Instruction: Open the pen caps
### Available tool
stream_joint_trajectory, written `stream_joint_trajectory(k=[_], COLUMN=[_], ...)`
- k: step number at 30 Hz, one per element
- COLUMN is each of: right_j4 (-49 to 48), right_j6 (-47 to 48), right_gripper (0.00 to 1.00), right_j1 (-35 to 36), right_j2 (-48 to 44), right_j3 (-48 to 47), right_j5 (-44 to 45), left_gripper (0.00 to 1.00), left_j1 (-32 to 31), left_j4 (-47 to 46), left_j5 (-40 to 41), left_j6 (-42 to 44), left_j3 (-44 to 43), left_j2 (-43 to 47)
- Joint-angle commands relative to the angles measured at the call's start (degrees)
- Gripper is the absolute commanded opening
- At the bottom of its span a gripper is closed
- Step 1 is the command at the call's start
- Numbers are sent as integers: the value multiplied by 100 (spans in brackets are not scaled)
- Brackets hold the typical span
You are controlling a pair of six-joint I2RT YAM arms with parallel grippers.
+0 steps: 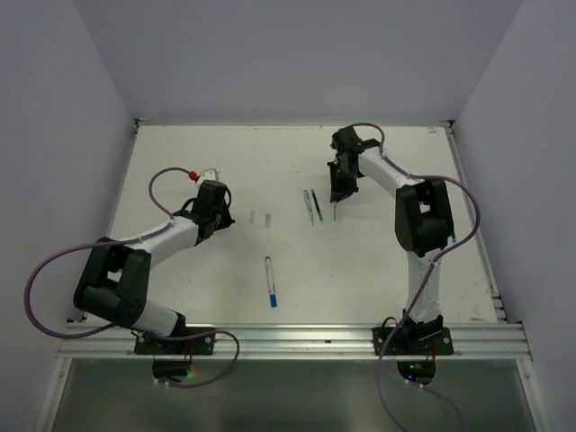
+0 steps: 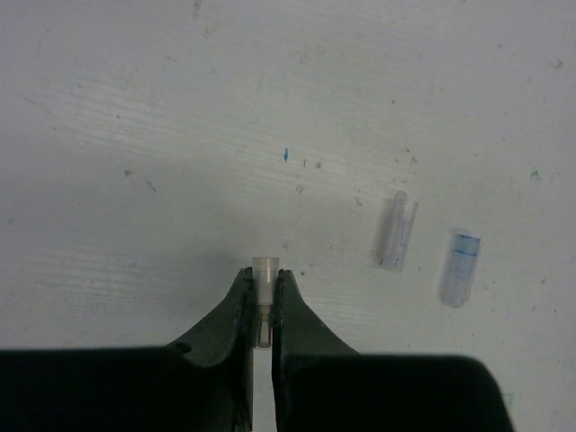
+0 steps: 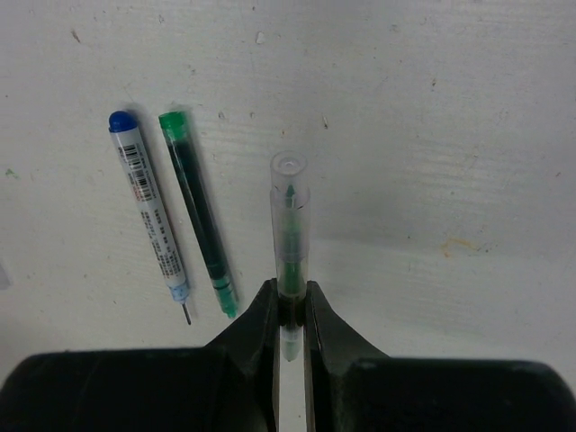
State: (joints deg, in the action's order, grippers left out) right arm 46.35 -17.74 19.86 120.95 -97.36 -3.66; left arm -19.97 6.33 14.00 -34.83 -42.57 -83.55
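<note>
In the left wrist view my left gripper is shut on a small clear pen cap, held just above the table. Two more caps lie to its right: a clear one and a blue-tinted one. My right gripper is shut on a clear pen with green ink inside, which points away from the fingers. Left of it lie a white pen with a blue end and a green-black pen. In the top view the left gripper is mid-left and the right gripper is mid-right.
A blue and white pen lies alone near the table's middle front. The two loose caps sit between the arms. White walls close in the table on three sides, and a metal rail runs along the near edge.
</note>
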Motion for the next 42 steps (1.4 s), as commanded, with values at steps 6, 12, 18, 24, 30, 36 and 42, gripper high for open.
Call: stream_joint_trajectory(k=[6,12,18,24,30,36,42], right_j4=[-381,-468,-530,-583,-600,-601,-680], right_j6=[42,33,7,-28,-19,-2,7], right_gripper=[0,5,13,20,39,45,47], right_j1=[18,36,62,80,80,88,80], right_j2=[236,351,386,412,412,404,237], right_j3=[42,7,51,77,94,130,182], right_j5=[-267,-337,-320,-337,-328,-284,-293], left_gripper=[0,0,0,2,18,38,41], left_j1=[45,45,45,45,45,45,45], left_j4=[-536,-773,-844,-966,-967,-993,-1028], left_j5=[-459,-626,-767,-925,-864,-732,-794], left_j6=[99,125,134,90,64,2,11], left_j3=[-296,-375,-454,-375,-323,-199,-164], left_j2=[-609,-917,-1067,-1128,-1181,-1032,-1041])
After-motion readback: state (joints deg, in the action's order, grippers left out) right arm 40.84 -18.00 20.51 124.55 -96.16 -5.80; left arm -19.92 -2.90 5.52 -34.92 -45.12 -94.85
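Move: From my left hand, which holds a pen cap, the bare spot for it is about 2 cm ahead, 4 cm to the right and 4 cm below. At that same drop, the clear cap lies 3 cm ahead and 8 cm right, the blue-ringed cap 2 cm ahead and 13 cm right. From my right hand, holding the uncapped pen, its spot is some 4 cm ahead, 2 left and 4 below; the dark green pen lies 4 ahead and 6 left, the white pen 4 ahead and 8 left. I lower both held pieces to the table. My left hand sinks about 3.5 cm, then travels level to the right and a little forward, towards the clear cap, turning slightly clockwise before its fingers open and let go of the cap. My right hand goes down some 2.5 cm while easing left towards the dark green pen, then opens to about half and releases its pen. ##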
